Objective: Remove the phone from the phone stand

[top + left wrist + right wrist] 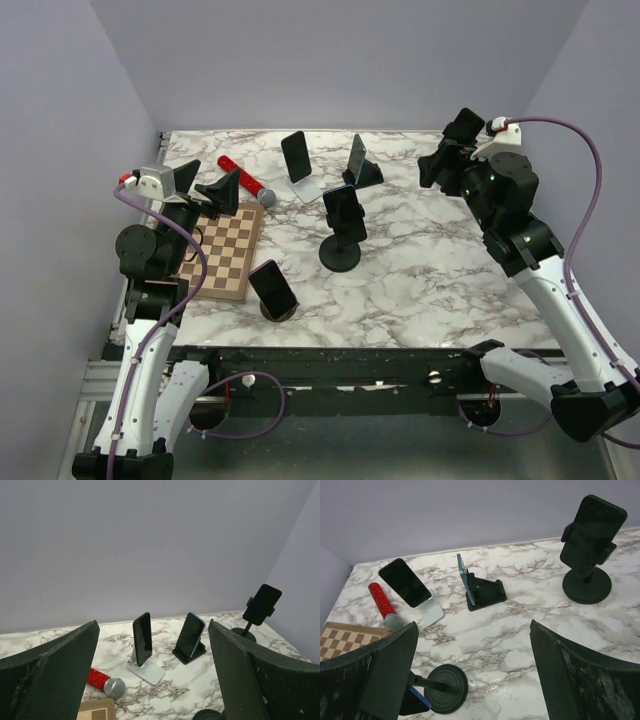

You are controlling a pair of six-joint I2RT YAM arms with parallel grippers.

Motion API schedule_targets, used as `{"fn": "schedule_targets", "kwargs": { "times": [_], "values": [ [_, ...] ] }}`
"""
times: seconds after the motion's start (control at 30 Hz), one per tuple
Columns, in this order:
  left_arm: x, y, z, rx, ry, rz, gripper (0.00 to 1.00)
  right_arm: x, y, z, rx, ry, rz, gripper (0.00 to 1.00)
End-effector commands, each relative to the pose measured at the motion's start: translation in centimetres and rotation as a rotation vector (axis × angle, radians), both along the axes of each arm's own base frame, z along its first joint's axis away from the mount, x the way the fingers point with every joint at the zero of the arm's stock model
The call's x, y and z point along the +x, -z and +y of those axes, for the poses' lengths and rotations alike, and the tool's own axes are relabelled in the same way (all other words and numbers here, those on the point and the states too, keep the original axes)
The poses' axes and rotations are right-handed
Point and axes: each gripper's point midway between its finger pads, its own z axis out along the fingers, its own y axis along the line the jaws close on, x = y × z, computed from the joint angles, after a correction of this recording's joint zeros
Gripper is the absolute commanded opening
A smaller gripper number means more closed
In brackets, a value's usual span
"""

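Several dark phones stand on stands on the marble table (420, 260). One leans on a silver stand (296, 158) at the back, and one sits on a black wedge stand (357, 160) beside it. One is clamped on a black pole stand (344, 213) in the middle, and one sits on a low round stand (273, 289) at the near left. In the right wrist view another clamped phone on a pole stand (592, 530) shows at the upper right. My left gripper (212, 182) is open and empty over the chessboard's far end. My right gripper (452, 145) is open and empty at the back right.
A wooden chessboard (228, 250) lies at the left. A red-handled microphone (245, 178) lies behind it. Lilac walls close in the left, back and right sides. Black rails run along the near edge (340, 365).
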Motion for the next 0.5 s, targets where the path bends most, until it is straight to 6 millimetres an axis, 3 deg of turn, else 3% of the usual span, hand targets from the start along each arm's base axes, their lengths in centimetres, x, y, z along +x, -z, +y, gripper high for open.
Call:
{"fn": "schedule_targets", "kwargs": {
  "times": [0.0,0.17,0.27,0.37,0.47],
  "values": [
    [-1.0,-1.7,-0.2,-0.011,0.013,-0.044,0.99,-0.1,0.7,0.4,-0.005,-0.03,0.038,1.0],
    [-1.1,-1.7,0.3,-0.031,-0.013,-0.038,0.99,-0.3,1.3,2.0,-0.035,-0.126,0.068,1.0],
    [-0.9,-1.5,0.6,-0.042,-0.029,-0.027,0.99,0.0,3.0,3.3,-0.088,-0.173,0.148,1.0],
    [-0.9,-1.4,0.7,-0.045,-0.034,-0.022,0.99,-1.4,3.1,6.9,-0.142,-0.257,0.138,1.0],
    [-0.7,-1.3,0.7,-0.045,-0.035,-0.02,0.99,-4.0,1.5,11.8,-0.124,-0.387,0.094,1.0]
  ]
}}
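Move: The phone on the central round stand lies about 17 cm to the left of the right hand, nearly level with it in reach and some 18 cm lower. Of its neighbours, the phone on the black wedge stand is about 24 cm ahead and 12 cm left of the hand, and the far right phone 25 cm ahead and 13 cm right. From the left hand, the central phone is roughly 6 cm ahead, 23 cm right and 23 cm below. The empty right hand swings left towards the central phone, starting slowly and quickening to cover about 7 cm, while sinking roughly 3.5 cm with hardly any change in reach. Its wrist turns counter-clockwise by a little over 10 degrees and tips the fingers somewhat further down, its left side dipping slightly, and the fingers stay wide open, still short of the phone and touching nothing. ##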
